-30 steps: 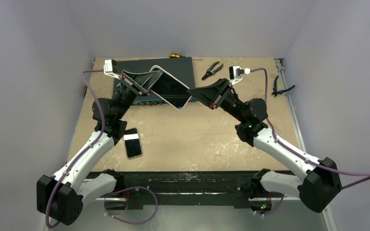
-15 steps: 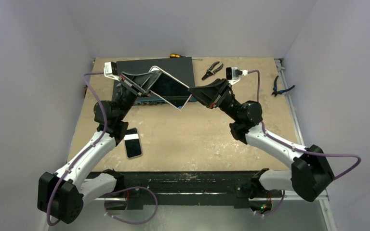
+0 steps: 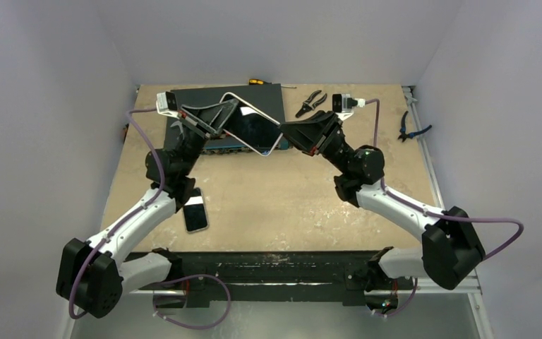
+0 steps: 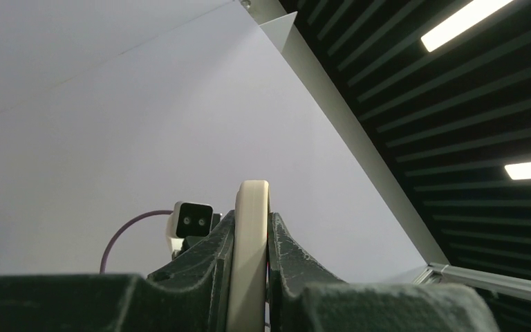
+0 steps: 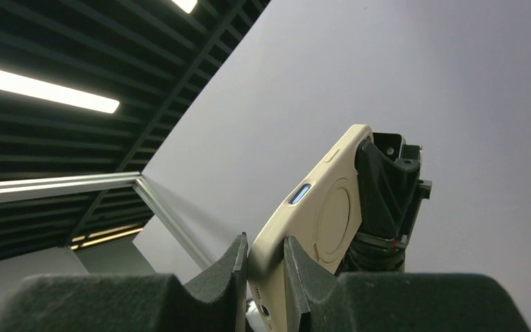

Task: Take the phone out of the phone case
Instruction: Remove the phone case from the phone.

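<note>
A phone [image 3: 249, 129] with a dark screen sits in a beige phone case [image 3: 260, 111], held in the air over the back of the table between both arms. My left gripper [image 3: 233, 108] is shut on its left end; in the left wrist view the case edge [image 4: 252, 242] stands pinched between the fingers [image 4: 214, 256]. My right gripper [image 3: 286, 134] is shut on the upper right corner. The right wrist view shows the case back [image 5: 321, 214], with its round ring and side button, squeezed between the pads [image 5: 297, 270], and the left gripper [image 5: 387, 194] beyond it.
A second phone [image 3: 195, 210] lies flat on the table by the left arm. A dark flat box [image 3: 268, 99] lies under the held phone at the back. Pliers [image 3: 311, 102], a screwdriver [image 3: 257, 82] and another pair of pliers [image 3: 413, 129] lie along the back and right edge.
The right arm has risen a little and turned, its gripper now tight on the case corner. The left arm has shifted slightly right. The phone sits a little more tilted between them.
</note>
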Robot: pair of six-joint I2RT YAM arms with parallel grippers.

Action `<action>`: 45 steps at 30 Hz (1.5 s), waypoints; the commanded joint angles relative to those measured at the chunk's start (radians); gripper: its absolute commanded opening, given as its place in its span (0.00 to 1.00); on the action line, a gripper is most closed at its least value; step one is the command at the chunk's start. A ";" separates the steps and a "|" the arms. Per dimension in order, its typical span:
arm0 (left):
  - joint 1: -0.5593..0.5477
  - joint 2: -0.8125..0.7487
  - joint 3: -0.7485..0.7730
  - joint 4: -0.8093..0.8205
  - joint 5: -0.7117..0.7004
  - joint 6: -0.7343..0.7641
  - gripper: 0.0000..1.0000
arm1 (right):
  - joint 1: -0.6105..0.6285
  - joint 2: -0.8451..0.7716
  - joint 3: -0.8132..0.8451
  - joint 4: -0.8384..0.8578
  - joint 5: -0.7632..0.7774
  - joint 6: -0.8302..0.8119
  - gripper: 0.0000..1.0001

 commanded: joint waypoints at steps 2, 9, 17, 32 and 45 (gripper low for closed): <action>-0.056 0.077 -0.031 -0.091 0.026 0.060 0.00 | 0.020 -0.023 0.131 0.270 -0.021 0.041 0.19; -0.114 0.136 -0.028 -0.066 0.005 0.062 0.00 | 0.020 -0.019 0.150 0.291 -0.027 0.039 0.13; -0.162 0.188 -0.016 -0.048 -0.007 0.067 0.00 | 0.021 -0.008 0.178 0.314 -0.040 0.058 0.08; -0.215 0.238 0.016 -0.017 -0.017 0.055 0.00 | 0.025 0.011 0.181 0.314 -0.042 0.050 0.00; -0.245 0.288 0.022 0.083 -0.010 0.001 0.00 | 0.028 0.016 0.190 0.279 -0.069 0.062 0.00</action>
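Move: Both hands already grip the cased phone high above the table. Its middle lies about 5 cm back and 5 cm to the right of the left hand, which holds the upper-left end. From the right hand, pinching the case at the other end, it lies some 6 cm left and 1 cm ahead, at roughly hand height. Nothing else stands near in the air. Right hand, keeping its pinch, lifts about 4.5 cm while the left carries its end 4 cm right, rolling. ##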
